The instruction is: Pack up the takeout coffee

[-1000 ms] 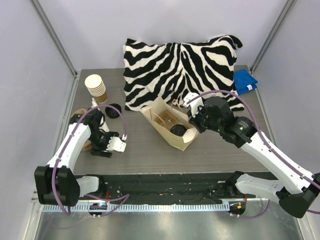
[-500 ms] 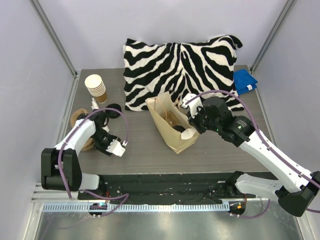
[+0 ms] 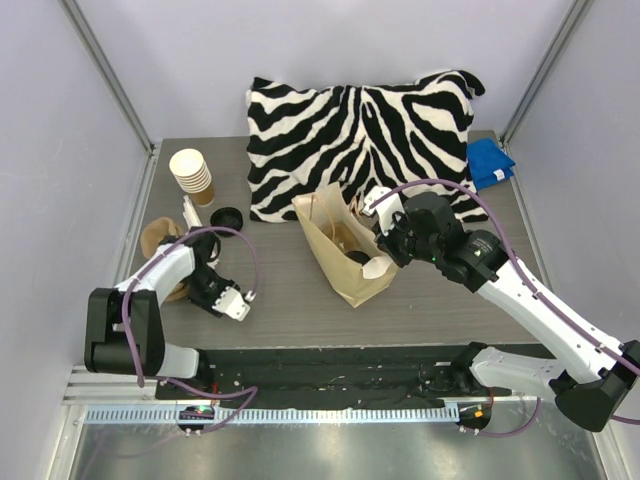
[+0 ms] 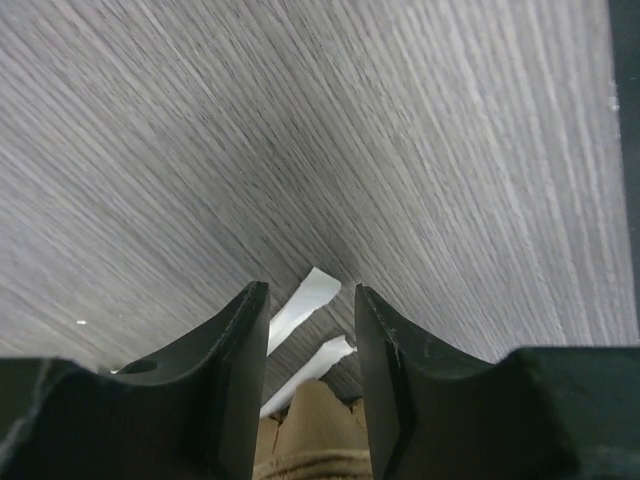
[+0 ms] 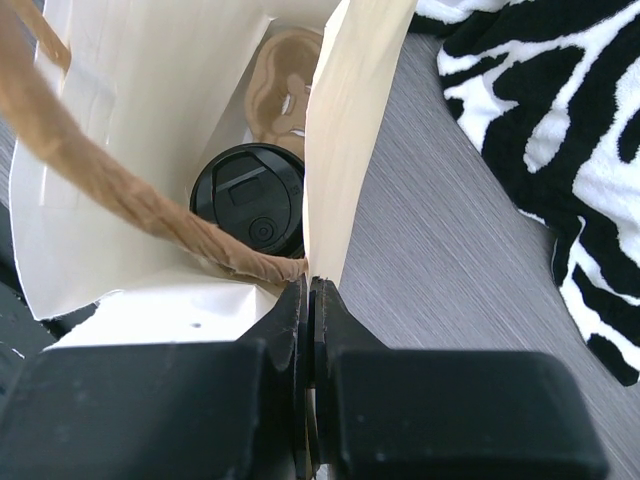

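The takeout coffee (image 5: 248, 200) sits at the bottom of the pale paper bag (image 3: 335, 245), only its round black lid showing; from above the lid (image 3: 355, 258) is a dark spot inside the bag. My right gripper (image 5: 310, 282) is shut on the bag's right rim beside a brown twisted handle (image 5: 110, 190), and holds the bag (image 5: 350, 120) upright at mid-table (image 3: 384, 250). My left gripper (image 3: 238, 303) hovers low at the front left, away from the bag. Its jaws stand partly apart (image 4: 310, 290), over bare tabletop with two white strips and a tan scrap low between them.
A zebra-striped pillow (image 3: 360, 130) lies behind the bag. A stack of unlidded cups (image 3: 190, 172), a loose black lid (image 3: 227, 217) and a brown paper piece (image 3: 158, 240) are at the left. A blue cloth (image 3: 490, 162) lies at the far right.
The right gripper has tipped the bag from lying open to standing more upright. The left gripper has sunk lower toward the tabletop, and its jaws have narrowed.
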`<act>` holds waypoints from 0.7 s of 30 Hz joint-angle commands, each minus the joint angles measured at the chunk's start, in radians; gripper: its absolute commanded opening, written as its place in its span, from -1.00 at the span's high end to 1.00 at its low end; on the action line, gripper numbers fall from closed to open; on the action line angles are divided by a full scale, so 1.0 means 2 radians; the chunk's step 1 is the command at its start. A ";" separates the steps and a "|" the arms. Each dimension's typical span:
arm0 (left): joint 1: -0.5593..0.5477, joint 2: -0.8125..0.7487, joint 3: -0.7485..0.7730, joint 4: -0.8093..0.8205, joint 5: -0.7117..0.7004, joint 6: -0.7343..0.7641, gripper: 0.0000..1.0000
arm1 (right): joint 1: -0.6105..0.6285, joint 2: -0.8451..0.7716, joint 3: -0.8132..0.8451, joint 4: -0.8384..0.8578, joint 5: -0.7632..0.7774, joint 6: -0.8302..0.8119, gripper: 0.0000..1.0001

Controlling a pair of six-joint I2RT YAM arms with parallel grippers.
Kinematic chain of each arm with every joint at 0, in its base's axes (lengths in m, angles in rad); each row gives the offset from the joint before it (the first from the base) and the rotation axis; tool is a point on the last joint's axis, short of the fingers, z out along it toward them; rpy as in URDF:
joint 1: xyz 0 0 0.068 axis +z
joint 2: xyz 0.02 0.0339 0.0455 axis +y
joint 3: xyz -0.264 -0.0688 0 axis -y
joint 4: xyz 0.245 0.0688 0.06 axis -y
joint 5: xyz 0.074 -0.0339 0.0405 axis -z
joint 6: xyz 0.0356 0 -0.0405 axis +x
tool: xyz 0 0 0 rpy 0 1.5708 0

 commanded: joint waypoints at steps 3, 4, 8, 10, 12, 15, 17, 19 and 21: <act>0.000 0.015 -0.014 0.056 0.001 0.116 0.20 | -0.001 0.002 0.014 -0.024 -0.002 0.002 0.98; 0.000 0.013 -0.018 0.059 0.004 0.118 0.21 | 0.000 0.002 0.014 -0.025 -0.002 0.002 0.98; 0.000 0.002 -0.038 0.079 0.012 0.136 0.32 | 0.000 0.002 0.014 -0.025 -0.001 0.002 0.98; 0.000 -0.004 -0.045 0.076 0.017 0.146 0.34 | 0.000 0.001 0.016 -0.027 0.002 0.002 0.98; 0.000 -0.007 -0.051 0.076 0.018 0.150 0.41 | 0.000 0.000 0.015 -0.028 0.002 0.002 0.98; 0.000 -0.012 -0.062 0.079 0.019 0.153 0.56 | 0.000 -0.001 0.014 -0.028 0.003 0.003 0.98; 0.000 -0.014 -0.064 0.080 0.020 0.153 0.71 | 0.000 -0.001 0.014 -0.028 0.002 0.003 0.98; 0.000 -0.020 -0.064 0.080 0.027 0.156 0.83 | 0.000 0.002 0.014 -0.027 0.001 0.003 0.99; 0.000 -0.037 -0.064 0.078 0.034 0.167 1.00 | 0.000 0.004 0.016 -0.026 0.000 0.003 0.99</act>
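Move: The near end of the white straw lies almost under my left hand, about 1 cm ahead and 2 cm below, between my open fingers. A second straw end is some 2 cm ahead and 2 cm left. The cup carrier sits about 10 cm ahead and 11 cm left, the loose black lid about 20 cm ahead and 5 cm right. From my right hand the straw end is roughly 46 cm left, 6 cm back and 22 cm below. I sink my left hand the last 1.5 cm to the tabletop over the straw's near end, easing less than 1 cm forward and then most of that back, while the fingers close from nearly half open to almost shut around the straw end. The wrist tilts only about 5 degrees. My right hand stays put and keeps its grip on the paper bag's rim and handle. ##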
